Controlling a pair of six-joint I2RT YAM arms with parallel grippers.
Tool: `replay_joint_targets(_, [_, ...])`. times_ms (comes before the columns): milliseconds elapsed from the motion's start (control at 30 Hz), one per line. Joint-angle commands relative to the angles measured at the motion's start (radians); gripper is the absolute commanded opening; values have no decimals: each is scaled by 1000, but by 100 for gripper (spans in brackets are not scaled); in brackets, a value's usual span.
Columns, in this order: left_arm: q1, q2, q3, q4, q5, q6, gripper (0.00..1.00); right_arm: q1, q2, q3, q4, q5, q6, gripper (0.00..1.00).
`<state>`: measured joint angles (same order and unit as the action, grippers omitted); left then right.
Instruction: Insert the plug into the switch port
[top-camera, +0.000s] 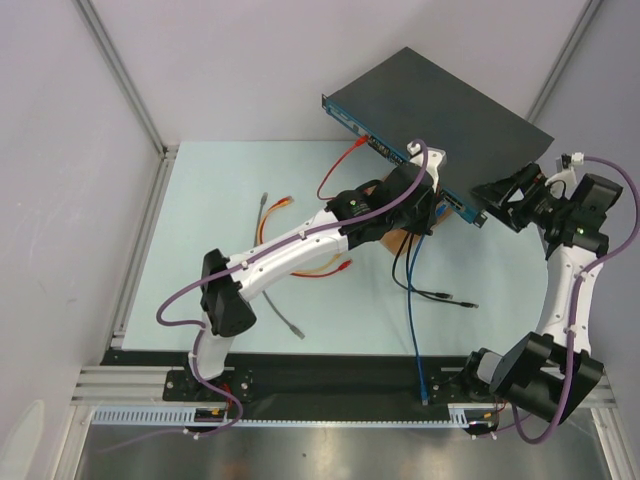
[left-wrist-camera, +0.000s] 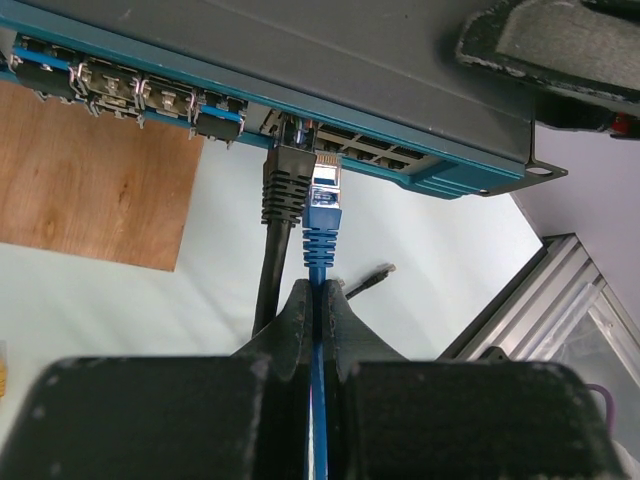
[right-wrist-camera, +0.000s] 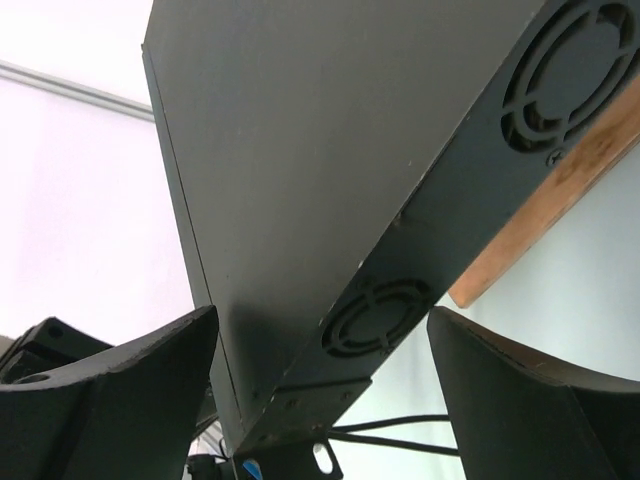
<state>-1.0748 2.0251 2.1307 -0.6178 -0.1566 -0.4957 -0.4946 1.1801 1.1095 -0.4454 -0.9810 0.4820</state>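
The switch (top-camera: 440, 110), a flat black box with a narrow blue front face (left-wrist-camera: 400, 165), rests tilted on a wooden board (left-wrist-camera: 90, 180). My left gripper (left-wrist-camera: 318, 290) is shut on the blue cable just behind its blue plug (left-wrist-camera: 325, 195). The plug's tip is at the mouth of a socket, right beside a black plug (left-wrist-camera: 288, 180) sitting in the neighbouring socket; I cannot tell how deep it is. My right gripper (right-wrist-camera: 320, 340) is open at the switch's right front corner (right-wrist-camera: 330, 170). Its fingers (right-wrist-camera: 130, 390) stand on either side of the corner, apart from the box.
Loose orange and red cables (top-camera: 290, 235), a grey cable (top-camera: 290, 325) and a black cable end (top-camera: 450, 297) lie on the pale table. A red cable (top-camera: 340, 165) runs to the switch's left sockets. Aluminium rails (top-camera: 140, 250) border the table.
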Motion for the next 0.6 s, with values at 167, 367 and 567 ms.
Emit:
replay_joint_targets(167, [7, -26, 54, 26, -47, 42, 0, 25, 16, -17, 119, 22, 67, 83])
replay_joint_targets(367, [22, -31, 51, 21, -57, 45, 0, 25, 10, -25, 137, 45, 79, 68])
replay_joint_targets(567, [24, -25, 66, 36, -38, 46, 0, 33, 18, -28, 140, 50, 83, 54])
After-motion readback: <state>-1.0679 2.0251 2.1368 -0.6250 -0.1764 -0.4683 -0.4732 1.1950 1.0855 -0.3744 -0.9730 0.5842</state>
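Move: The switch port the blue plug is meant for lies roughly 4 cm ahead of the left hand, 3 cm to its right and 1 cm below. The black plug is about as far ahead, only 1 cm to the hand's right. The switch's near corner, the right hand's target, is about level with the right hand, 2 cm to its left and 2 cm lower; from the left hand it is some 2 cm back and 12 cm right. Right fingers close onto the switch's near corner; left hand, still pinching the cable, eases about 1 cm forward-left. ##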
